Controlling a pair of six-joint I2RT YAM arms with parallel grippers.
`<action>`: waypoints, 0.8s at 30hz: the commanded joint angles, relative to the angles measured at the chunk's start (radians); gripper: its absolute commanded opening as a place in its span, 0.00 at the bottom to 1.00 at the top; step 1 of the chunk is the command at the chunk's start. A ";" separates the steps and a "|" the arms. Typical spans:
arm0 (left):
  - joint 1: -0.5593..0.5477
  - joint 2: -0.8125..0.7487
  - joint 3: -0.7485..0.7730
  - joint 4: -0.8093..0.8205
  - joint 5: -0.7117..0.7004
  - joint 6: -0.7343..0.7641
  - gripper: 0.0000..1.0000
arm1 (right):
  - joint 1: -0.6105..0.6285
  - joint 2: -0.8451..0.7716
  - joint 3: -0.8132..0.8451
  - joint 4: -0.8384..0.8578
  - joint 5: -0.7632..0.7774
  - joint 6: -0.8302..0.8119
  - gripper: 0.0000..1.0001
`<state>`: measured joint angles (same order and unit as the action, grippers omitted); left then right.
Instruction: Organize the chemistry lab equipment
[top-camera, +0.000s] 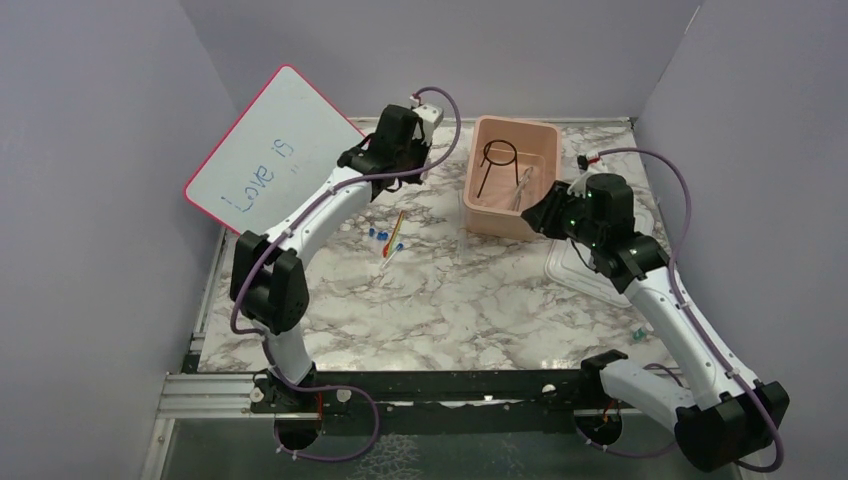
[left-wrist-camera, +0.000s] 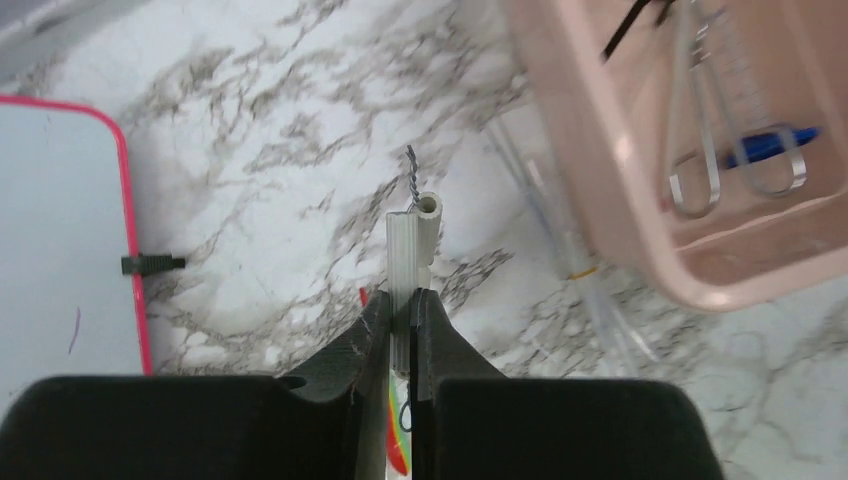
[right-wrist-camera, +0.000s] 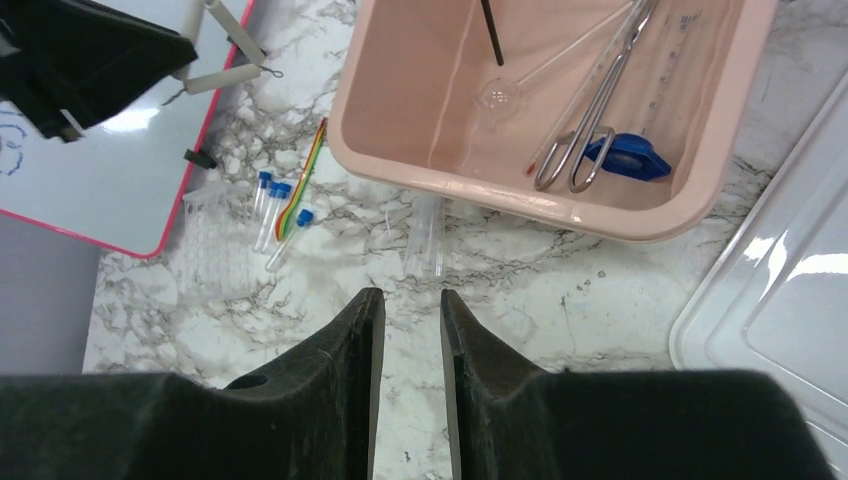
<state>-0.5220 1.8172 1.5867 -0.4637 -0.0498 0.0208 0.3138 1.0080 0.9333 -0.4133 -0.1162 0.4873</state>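
Note:
My left gripper (top-camera: 408, 130) (left-wrist-camera: 401, 300) is shut on a clay triangle of white tubes on wire with twisted ends, held above the table beside the pink tub (top-camera: 478, 215). Inside the tub are a black wire ring stand (top-camera: 497, 160), metal tongs (right-wrist-camera: 590, 120) and a blue piece (right-wrist-camera: 625, 158). On the marble lie a red-yellow rod (top-camera: 394, 235) (right-wrist-camera: 300, 180), blue-capped vials (right-wrist-camera: 268, 200) and a clear tube (right-wrist-camera: 425, 235). My right gripper (top-camera: 540, 213) (right-wrist-camera: 412, 297) hangs open and empty over the table in front of the tub.
A pink-rimmed whiteboard (top-camera: 270, 150) leans at the back left. A white lid (top-camera: 580, 270) (right-wrist-camera: 770, 320) lies right of the tub, under my right arm. Grey walls close in the table on three sides.

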 joint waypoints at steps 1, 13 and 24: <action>-0.022 -0.088 0.097 0.006 0.182 -0.098 0.00 | -0.003 -0.048 0.045 -0.006 0.083 0.019 0.31; -0.173 0.010 0.270 0.013 0.335 -0.251 0.00 | -0.004 -0.138 0.024 -0.038 0.248 0.059 0.32; -0.217 0.265 0.376 0.019 0.298 -0.323 0.00 | -0.004 -0.181 -0.010 -0.066 0.265 0.080 0.32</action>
<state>-0.7448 2.0071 1.8931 -0.4553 0.2588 -0.2619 0.3138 0.8387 0.9428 -0.4526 0.1162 0.5503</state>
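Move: The left hand, with the clay triangle already pinched, has the pink box it is taken to about 21 cm to its right, 6 cm farther out and 11 cm below. The black tripod already inside stands roughly 18 cm right and 8 cm ahead. Some 16 cm below lie clear tubes, 12 cm right and 3 cm back, and the rainbow strip, 3 cm left and 5 cm back. From the right hand, the box lies about 20 cm ahead, 5 cm left, 15 cm below. Keeping its pinch on the clay triangle, the left hand swings some 18 cm to the right and about 6 cm back in an arc, first climbing about 12 cm and then sinking 8 to 9 cm, its left side dipping some 20 degrees as it turns clockwise, to bring the triangle over the near, left part of the pink box. The empty right hand draws away from the box meanwhile, rising and shifting right by 4 to 5 cm each and turning about 15 degrees clockwise, its fingers still partly open. ##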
